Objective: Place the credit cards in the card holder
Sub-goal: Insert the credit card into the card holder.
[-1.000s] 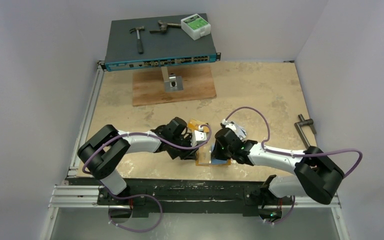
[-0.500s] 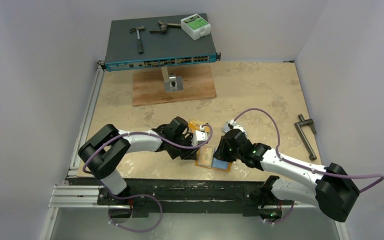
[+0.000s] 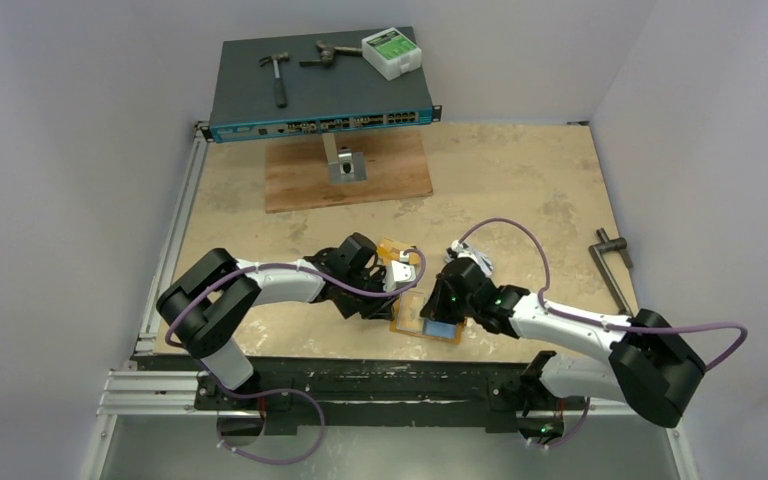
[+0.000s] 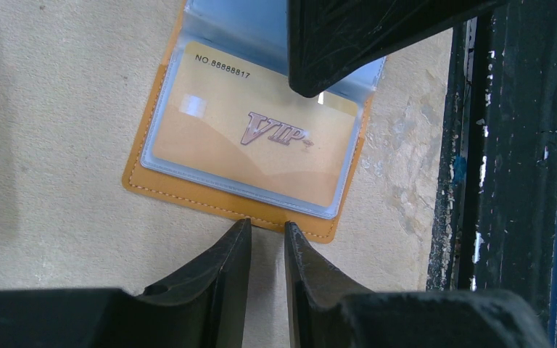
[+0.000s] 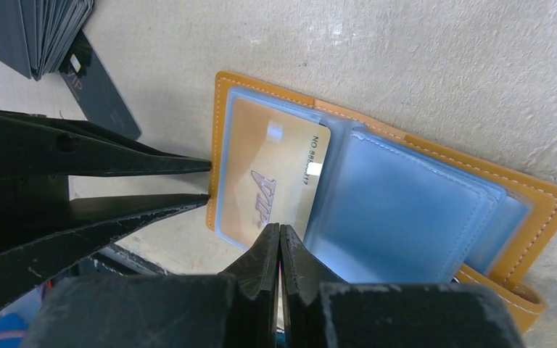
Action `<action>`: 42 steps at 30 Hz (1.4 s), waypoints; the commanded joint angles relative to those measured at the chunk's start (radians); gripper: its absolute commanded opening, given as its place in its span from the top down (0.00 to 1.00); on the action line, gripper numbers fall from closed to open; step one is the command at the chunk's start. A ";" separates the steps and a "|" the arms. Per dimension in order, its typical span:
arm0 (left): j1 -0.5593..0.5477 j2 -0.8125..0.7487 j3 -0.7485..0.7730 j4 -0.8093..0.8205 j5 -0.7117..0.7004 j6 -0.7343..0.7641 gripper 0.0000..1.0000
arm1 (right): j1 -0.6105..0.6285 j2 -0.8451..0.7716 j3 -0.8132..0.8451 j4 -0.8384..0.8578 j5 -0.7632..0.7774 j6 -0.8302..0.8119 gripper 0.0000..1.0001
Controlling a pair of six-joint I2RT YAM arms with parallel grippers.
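The orange card holder (image 3: 422,318) (image 5: 544,196) lies open on the table with its clear sleeves up. A gold VIP card (image 4: 254,145) (image 5: 268,174) sits inside the left sleeve. My left gripper (image 4: 267,226) (image 5: 209,181) rests its tips at the holder's (image 4: 188,190) outer edge, jaws a little apart with only table between them. My right gripper (image 5: 279,226) (image 4: 312,90) is shut, its tip over the gold card. A pile of black credit cards (image 5: 36,29) with one loose black card (image 5: 101,87) lies beyond the holder. Orange-gold cards (image 3: 392,247) lie by the left wrist.
At the back a network switch (image 3: 320,90) carries a hammer (image 3: 275,75) and a white-green box (image 3: 392,52). A wooden board (image 3: 380,180) with a metal bracket (image 3: 343,165) lies before it. A metal crank (image 3: 615,270) lies far right. The black rail (image 4: 508,174) borders the holder.
The right arm's elbow swung out to the right, then came partly back, while its gripper stayed over the holder. The left arm has not moved.
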 commanded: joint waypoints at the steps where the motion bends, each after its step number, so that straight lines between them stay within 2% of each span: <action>1: -0.004 0.017 0.014 -0.038 -0.009 0.019 0.77 | -0.003 0.000 -0.036 0.078 -0.035 0.028 1.00; 13: -0.003 0.028 0.023 -0.054 -0.015 0.024 0.77 | -0.006 -0.116 -0.091 -0.046 0.025 0.037 1.00; 25: -0.005 0.026 0.025 -0.054 0.002 0.021 0.77 | -0.006 0.007 -0.041 0.060 -0.024 0.017 1.00; 33: -0.007 0.031 0.032 -0.060 0.005 0.018 0.77 | -0.006 -0.013 -0.025 0.085 -0.065 0.012 1.00; 35: -0.007 0.021 0.052 -0.086 0.004 0.017 0.77 | -0.006 -0.036 -0.018 0.071 -0.065 0.025 0.96; 38: 0.000 -0.005 0.104 -0.180 0.010 0.025 0.76 | -0.028 -0.084 0.023 -0.002 -0.028 0.005 0.80; 40: 0.011 -0.023 0.150 -0.269 0.031 0.028 0.76 | -0.089 -0.117 0.056 -0.062 -0.024 -0.034 0.67; 42: 0.019 -0.041 0.195 -0.358 0.042 0.042 0.76 | -0.173 -0.155 0.085 -0.098 -0.035 -0.080 0.59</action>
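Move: The gold VIP card in the open card holder has its middle about 3 cm left and 2 cm ahead of the right hand, 3 cm below it. The blue pocket page lies some 5 cm right and 1 cm ahead, the loose black card roughly 17 cm left and 5 cm ahead, the orange cards about 6 cm left and 16 cm ahead. From the left hand the gold card lies about 5 cm right and 2 cm ahead, 1 cm lower. Shut, the right fingertips go back and right about 2 cm each while dipping, sink to some 2 cm below their start beside the card's spine-side edge, then sweep left about 1.5 cm towards its pocket. Finally they rise nearly 4 cm, drifting forward and opening a third. The left fingers stay put by the holder's left edge until a slight lift at the end. ##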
